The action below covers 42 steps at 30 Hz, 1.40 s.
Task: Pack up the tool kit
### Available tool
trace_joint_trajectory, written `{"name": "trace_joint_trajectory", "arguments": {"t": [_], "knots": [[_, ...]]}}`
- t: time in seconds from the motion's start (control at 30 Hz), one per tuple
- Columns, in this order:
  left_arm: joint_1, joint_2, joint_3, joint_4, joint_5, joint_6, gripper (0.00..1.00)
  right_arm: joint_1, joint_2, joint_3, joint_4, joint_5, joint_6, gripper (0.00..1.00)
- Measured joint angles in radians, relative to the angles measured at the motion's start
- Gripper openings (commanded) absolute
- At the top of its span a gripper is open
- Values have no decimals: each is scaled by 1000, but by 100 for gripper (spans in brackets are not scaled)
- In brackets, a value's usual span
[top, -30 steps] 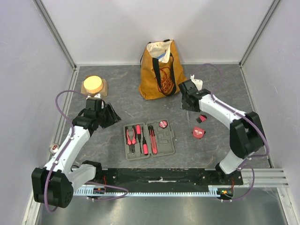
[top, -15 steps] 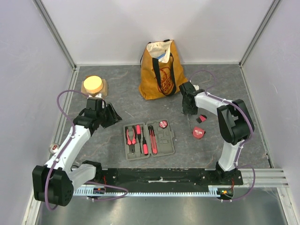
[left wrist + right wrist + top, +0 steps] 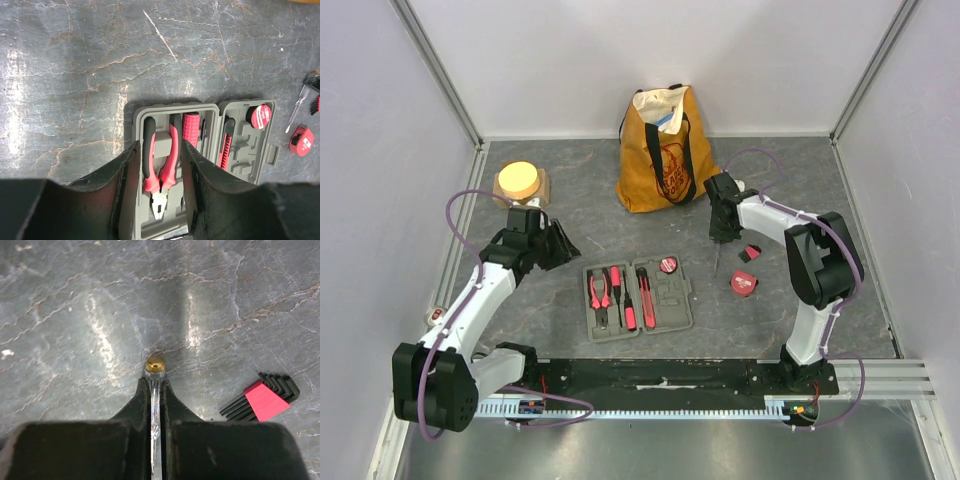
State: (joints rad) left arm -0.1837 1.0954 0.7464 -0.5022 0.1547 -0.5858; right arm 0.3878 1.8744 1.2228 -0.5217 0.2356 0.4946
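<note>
The tool kit's grey case (image 3: 672, 300) lies open in the middle of the table, with red-and-black pliers (image 3: 600, 292) and screwdrivers in its slots. My left gripper (image 3: 560, 246) hangs open to the case's upper left. In the left wrist view its fingertips (image 3: 158, 150) frame the pliers (image 3: 165, 165) from above without touching them. My right gripper (image 3: 155, 385) is shut on a clear-handled screwdriver (image 3: 155, 365) with a brass cap, low over the table right of the case. A red tape measure (image 3: 744, 284) and a red-sleeved hex key set (image 3: 262, 399) lie beside it.
A mustard-yellow tote bag (image 3: 665, 150) stands at the back centre. A round yellow-topped tan block (image 3: 520, 182) sits at the back left, just behind my left arm. Walls close the table on three sides.
My right gripper has closed on the clear screwdriver, and its arm has dropped towards the table. My left jaws have narrowed a little; that arm barely moved.
</note>
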Motion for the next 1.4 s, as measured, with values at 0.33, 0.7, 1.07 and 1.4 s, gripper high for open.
{"name": "trace_joint_trajectory", "arguments": {"t": [0.33, 0.7, 1.07, 1.4], "knots": [[0, 8, 0, 11, 13, 4, 43, 117, -173, 28, -32, -50, -24, 1], [0, 21, 0, 14, 15, 5, 42, 335, -202, 89, -39, -88, -27, 1], [0, 25, 0, 26, 24, 7, 42, 436, -129, 87, -19, -106, 18, 1], [0, 32, 0, 27, 31, 11, 42, 501, -77, 60, 7, -85, 60, 1]]}}
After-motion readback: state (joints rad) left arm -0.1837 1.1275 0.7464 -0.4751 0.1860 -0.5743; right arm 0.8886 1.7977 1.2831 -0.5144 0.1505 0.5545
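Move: The clear tester is already pinched between my right fingers at table level. The free slot just right of the red cutter, in the case's right half, lies about 17 cm to the left and 14 cm back; the cutter is some 20 cm left and 15 back, the electrical tape 14 left and 7 back. The hex keys sit 9 cm right, 3 back. From my left hand, the slot is about 24 cm right, 9 back and 9 below. Keeping the tester pinched near its brass cap, I lift it off the table with my right hand and swing it in an arc up to some 10 cm, about 20 cm left and 10 cm back, turning my wrist roughly 30 degrees counter-clockwise. Past the top I sink by about half that height over the case, towards the slot between cutter and tape. ##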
